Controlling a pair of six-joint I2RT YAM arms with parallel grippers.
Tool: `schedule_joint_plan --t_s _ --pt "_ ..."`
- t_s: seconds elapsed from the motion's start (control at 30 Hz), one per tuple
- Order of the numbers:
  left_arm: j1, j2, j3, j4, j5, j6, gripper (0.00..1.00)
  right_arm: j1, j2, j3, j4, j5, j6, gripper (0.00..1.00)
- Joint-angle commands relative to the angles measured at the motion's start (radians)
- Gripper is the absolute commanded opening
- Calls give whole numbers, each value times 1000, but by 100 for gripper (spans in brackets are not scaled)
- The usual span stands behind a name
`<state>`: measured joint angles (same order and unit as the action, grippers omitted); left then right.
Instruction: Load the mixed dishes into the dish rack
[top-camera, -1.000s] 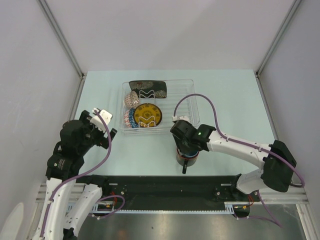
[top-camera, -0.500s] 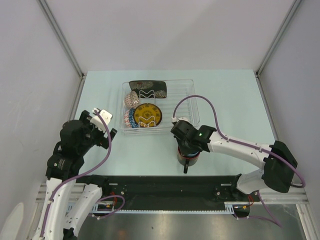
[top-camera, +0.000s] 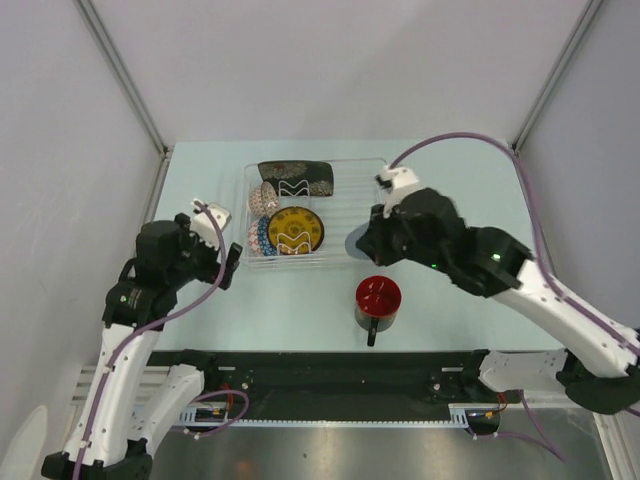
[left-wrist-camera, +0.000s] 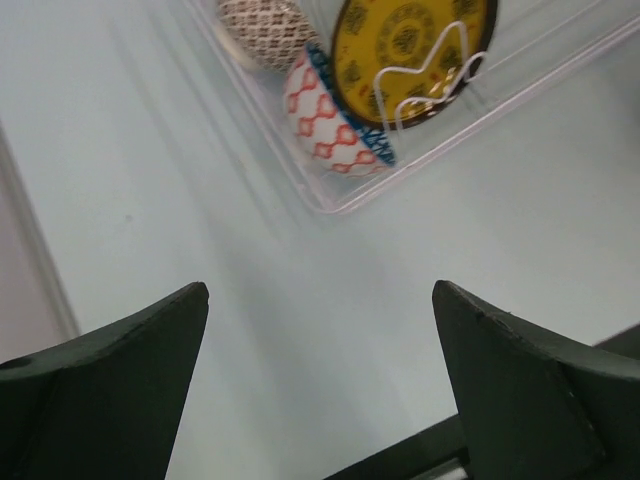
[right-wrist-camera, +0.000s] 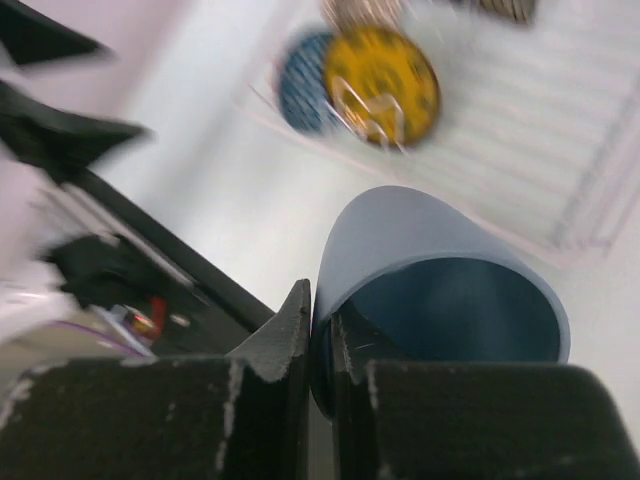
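Note:
My right gripper (right-wrist-camera: 320, 300) is shut on the rim of a light-blue cup (right-wrist-camera: 440, 290), one finger inside and one outside. It holds the cup in the air at the near right edge of the clear dish rack (top-camera: 372, 190). The cup (top-camera: 356, 243) shows just left of the gripper (top-camera: 366, 246) from above. A red mug (top-camera: 378, 298) stands on the table below, handle toward the near edge. The rack holds a dark square plate (top-camera: 296, 178), a yellow round plate (top-camera: 295, 229) and patterned bowls (top-camera: 260, 236). My left gripper (left-wrist-camera: 320, 300) is open over bare table, left of the rack.
The left wrist view shows the rack's near-left corner (left-wrist-camera: 330, 200) with a red-patterned bowl (left-wrist-camera: 325, 125) and the yellow plate (left-wrist-camera: 410, 50) behind a white wire divider. A black rail (top-camera: 330, 365) runs along the table's near edge. Grey walls enclose the table.
My right gripper shut on the light-blue cup inside the red mug, then lifted it out, up and toward the rack. The red mug stayed. The left arm shifted slightly toward the rack.

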<state>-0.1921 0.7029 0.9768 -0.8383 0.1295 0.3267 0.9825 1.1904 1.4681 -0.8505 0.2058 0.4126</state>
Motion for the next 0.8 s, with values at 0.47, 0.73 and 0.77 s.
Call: schedule_joint_plan --t_s 0.47,0.73,0.77 --pt "-3 139 111 670 1008 -866 100 -271 -108 -322 991 -822 409 0" --pt "-3 227 25 930 1131 -1083 100 -312 -20 -341 1208 -922 587 0" --pt "-1 227 17 936 1133 -1083 100 -315 -5 -345 1223 -940 603 0"
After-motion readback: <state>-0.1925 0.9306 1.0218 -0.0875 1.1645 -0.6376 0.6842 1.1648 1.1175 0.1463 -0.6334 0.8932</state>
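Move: The blue cup, pinched by its rim in my right fingers, is about 26 cm to my left hand's right, level with it in reach and some 4 cm higher; the yellow plate in the rack is 12 cm ahead, 16 right, the patterned bowl 10 ahead, 8 right, both roughly 18 below. From my right hand, the open left gripper is about 30 cm left, 2 ahead, 7 lower; the red mug sits 4 back, 4 right, some 26 below. I bring both hands together in the air for a hand-over. My left hand, fingers kept wide open, swings about 16 cm right and 13 up towards the blue cup, drawing back slightly and rolling its right side up while turning clockwise. My right hand keeps its pinch on the rim, rises 10 cm, then goes left with a dip, rolling its left side up some 45 degrees to offer the cup's base. ##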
